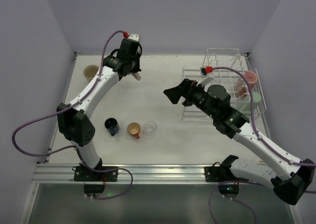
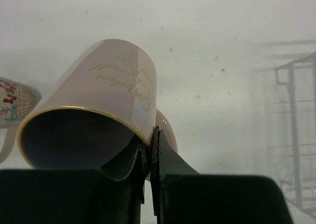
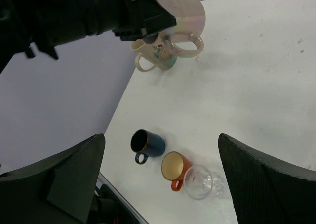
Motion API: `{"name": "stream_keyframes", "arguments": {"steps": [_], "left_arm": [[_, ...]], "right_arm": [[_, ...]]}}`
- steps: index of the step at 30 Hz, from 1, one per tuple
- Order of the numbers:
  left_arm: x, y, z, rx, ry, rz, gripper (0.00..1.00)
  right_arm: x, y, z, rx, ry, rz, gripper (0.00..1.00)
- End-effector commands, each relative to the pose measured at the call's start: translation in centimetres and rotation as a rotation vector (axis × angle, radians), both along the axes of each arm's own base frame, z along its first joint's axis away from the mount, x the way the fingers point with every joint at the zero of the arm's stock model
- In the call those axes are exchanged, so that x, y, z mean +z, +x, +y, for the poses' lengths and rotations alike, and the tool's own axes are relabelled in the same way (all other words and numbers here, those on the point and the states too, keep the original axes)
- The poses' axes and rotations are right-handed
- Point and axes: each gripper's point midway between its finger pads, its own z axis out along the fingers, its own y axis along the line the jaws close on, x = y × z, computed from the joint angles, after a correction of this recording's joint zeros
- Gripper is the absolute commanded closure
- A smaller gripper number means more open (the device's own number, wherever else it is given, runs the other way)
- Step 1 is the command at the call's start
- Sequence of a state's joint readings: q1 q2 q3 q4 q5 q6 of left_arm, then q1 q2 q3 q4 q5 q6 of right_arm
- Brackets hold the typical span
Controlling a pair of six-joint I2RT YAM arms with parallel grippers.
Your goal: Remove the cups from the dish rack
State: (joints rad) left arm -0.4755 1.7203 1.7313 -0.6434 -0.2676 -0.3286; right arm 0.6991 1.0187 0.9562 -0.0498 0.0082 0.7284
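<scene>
My left gripper (image 2: 150, 144) is shut on the rim of a beige mug (image 2: 113, 90) with gold script. The mug hangs tilted over the back of the table, by my left gripper (image 1: 132, 71) in the top view. A second beige mug (image 2: 12, 103) with a printed picture stands at the back left (image 1: 91, 73). Near the front stand a dark blue mug (image 1: 111, 126), an orange cup (image 1: 134, 130) and a clear glass (image 1: 150, 127). My right gripper (image 1: 173, 95) is open and empty, left of the dish rack (image 1: 224, 61). The rack holds a pink cup (image 1: 249, 78) and a green tumbler (image 1: 253, 96).
Grey walls close in the table at the back and on both sides. A metal rail (image 1: 158, 172) runs along the near edge. In the right wrist view the left arm (image 3: 89, 11) reaches across the top, left of the held mug (image 3: 190, 16).
</scene>
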Motion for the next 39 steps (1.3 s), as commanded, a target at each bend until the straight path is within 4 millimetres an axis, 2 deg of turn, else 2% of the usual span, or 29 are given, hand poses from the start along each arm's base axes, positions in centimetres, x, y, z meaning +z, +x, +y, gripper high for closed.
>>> {"name": "stream_keyframes", "arguments": {"steps": [1, 2, 4, 5, 6, 7, 8, 10, 11, 24, 34, 35, 36, 39], "left_arm": [[0.7, 1.5, 3.0, 0.011, 0.068, 0.038, 1.00], [-0.9, 2.3, 3.3, 0.018, 0.080, 0.071, 1.00], [-2.0, 3.1, 4.5, 0.044, 0.097, 0.102, 1.00], [-3.4, 3.6, 4.9, 0.055, 0.112, 0.130, 1.00], [-4.1, 4.0, 5.7, 0.071, 0.118, 0.145, 1.00], [-4.4, 4.3, 6.0, 0.076, 0.118, 0.150, 1.00], [-5.6, 4.7, 6.0, 0.067, 0.115, 0.176, 1.00], [-6.2, 5.3, 6.7, 0.077, 0.117, 0.193, 1.00], [-7.2, 5.5, 6.7, 0.076, 0.124, 0.217, 1.00], [-11.2, 7.2, 10.0, 0.108, 0.126, 0.321, 1.00], [-12.1, 6.9, 10.7, 0.123, 0.168, 0.360, 1.00], [-12.2, 7.0, 11.0, 0.131, 0.175, 0.361, 0.96], [-12.1, 7.1, 11.3, 0.145, 0.186, 0.357, 0.84], [-12.0, 7.3, 11.6, 0.160, 0.198, 0.349, 0.68]], "right_arm": [[-0.7, -1.5, -1.5, -0.020, -0.095, -0.034, 0.01], [-0.8, -1.9, -1.5, -0.014, -0.100, -0.039, 0.01], [-1.1, -2.6, -1.5, 0.005, -0.115, -0.042, 0.01], [-1.1, -2.9, -1.5, 0.013, -0.116, -0.043, 0.01], [-1.3, -3.1, -1.5, 0.019, -0.116, -0.042, 0.01], [-1.4, -3.3, -1.5, 0.027, -0.114, -0.044, 0.01], [-1.6, -3.3, -1.5, 0.025, -0.115, -0.041, 0.01], [-1.9, -3.4, -1.5, 0.024, -0.111, -0.036, 0.01], [-1.9, -3.4, -1.6, 0.022, -0.106, -0.039, 0.01], [-2.5, -2.8, -0.8, 0.030, -0.134, -0.028, 0.01], [-1.5, -2.4, -0.4, 0.034, -0.149, -0.040, 0.01], [-1.6, -2.3, -0.5, 0.024, -0.158, -0.038, 0.01], [-1.6, -2.2, -0.5, 0.022, -0.164, -0.036, 0.01], [-0.9, -2.1, -0.7, 0.016, -0.179, -0.050, 0.01]]}}
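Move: The pink cup hangs in the left hand; its free spot on the table is about 13 cm left, 5 ahead and 19 below. The patterned mug stands some 11 cm left of that spot and 1 farther out; the blue cup is roughly 18 cm back and 15 left of the hand. From the right hand the held pink cup is about 25 cm left, 16 ahead and 9 below. Left hand lowers the pink cup about 15 cm, leftward and forward, then starts opening; right hand eases down, back. ##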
